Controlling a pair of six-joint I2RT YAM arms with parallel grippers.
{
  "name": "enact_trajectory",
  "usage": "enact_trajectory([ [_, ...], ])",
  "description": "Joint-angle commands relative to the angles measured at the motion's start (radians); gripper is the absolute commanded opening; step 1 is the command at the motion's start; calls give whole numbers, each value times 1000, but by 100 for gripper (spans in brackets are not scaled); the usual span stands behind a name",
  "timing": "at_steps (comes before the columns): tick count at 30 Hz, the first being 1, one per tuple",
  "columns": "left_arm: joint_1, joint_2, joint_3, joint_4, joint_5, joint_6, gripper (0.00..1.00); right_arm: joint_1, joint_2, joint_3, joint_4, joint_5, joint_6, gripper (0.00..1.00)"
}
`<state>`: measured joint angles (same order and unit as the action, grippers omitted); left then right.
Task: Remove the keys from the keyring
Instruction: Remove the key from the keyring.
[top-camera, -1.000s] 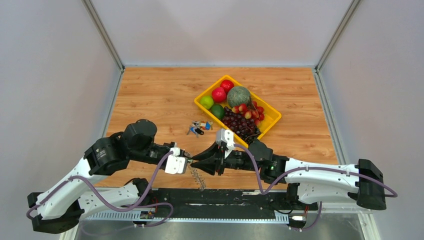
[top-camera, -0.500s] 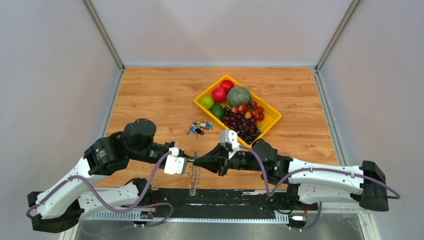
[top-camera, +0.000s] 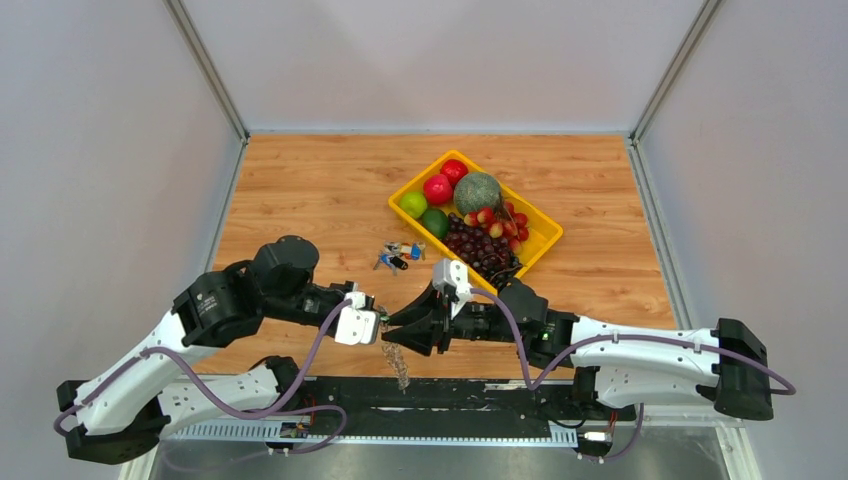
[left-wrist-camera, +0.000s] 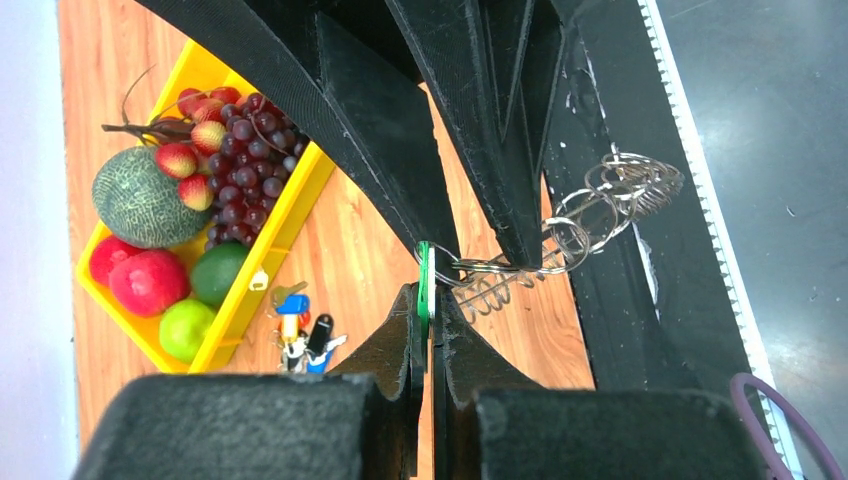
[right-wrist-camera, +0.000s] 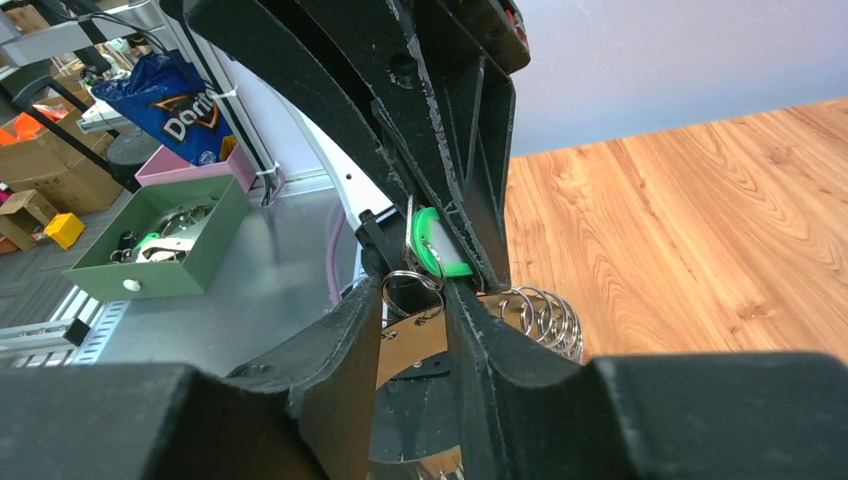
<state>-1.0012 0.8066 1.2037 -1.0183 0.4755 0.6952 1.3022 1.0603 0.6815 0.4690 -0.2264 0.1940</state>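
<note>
My left gripper (top-camera: 378, 322) (left-wrist-camera: 428, 292) is shut on the small green tag (left-wrist-camera: 424, 268) (right-wrist-camera: 441, 250) of the keyring (left-wrist-camera: 570, 232), above the table's near edge. From the tag, thin silver rings lead to more rings (top-camera: 401, 364) (left-wrist-camera: 628, 186) (right-wrist-camera: 546, 316), a dense silver string like a coil that hangs over the edge. My right gripper (top-camera: 388, 334) (right-wrist-camera: 413, 286) faces the left one. Its fingers (left-wrist-camera: 520, 235) are open, one on each side of a small silver ring (right-wrist-camera: 407, 290) next to the tag.
A yellow tray (top-camera: 541, 236) (left-wrist-camera: 262, 262) holds a melon (top-camera: 477, 191), grapes, limes and red fruit behind the grippers. A small bunch of coloured keys (top-camera: 398, 255) (left-wrist-camera: 300, 325) lies on the wood left of the tray. A black rail (top-camera: 450, 395) runs along the near edge.
The right gripper's fingers, shut to a point half a second ago, now stand apart around the ring. The hanging string of rings has swung a little to the right.
</note>
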Motion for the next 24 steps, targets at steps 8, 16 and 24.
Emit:
enact_trajectory([
  [8, -8, 10, 54, 92, 24, -7, 0, 8, 20, 20, 57, 126, 48, 1],
  [16, -9, -10, 45, 107, -51, -21, 0, 8, -46, -48, 33, 350, 145, 0],
  [24, -9, -26, 25, 116, -118, -10, 0, 9, -107, -116, 13, 472, 319, 0],
])
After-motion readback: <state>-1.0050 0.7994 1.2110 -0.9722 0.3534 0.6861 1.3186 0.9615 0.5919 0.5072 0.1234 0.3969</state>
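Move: The small ring lies right at the right fingertips, about 1 cm to their left, threaded on the green-capped key that the left hand holds some 3 cm left of the right hand and 1 cm above. The steel disc hangs about 6 cm back of the right hand and 4 cm below; the loose keys lie 12 cm ahead, straight out, some 20 cm down. From the left hand the ring is about 2 cm to the right. Right fingers shut on the ring, pulling some 4 cm forward, veering right; left, still gripping the key, follows. ##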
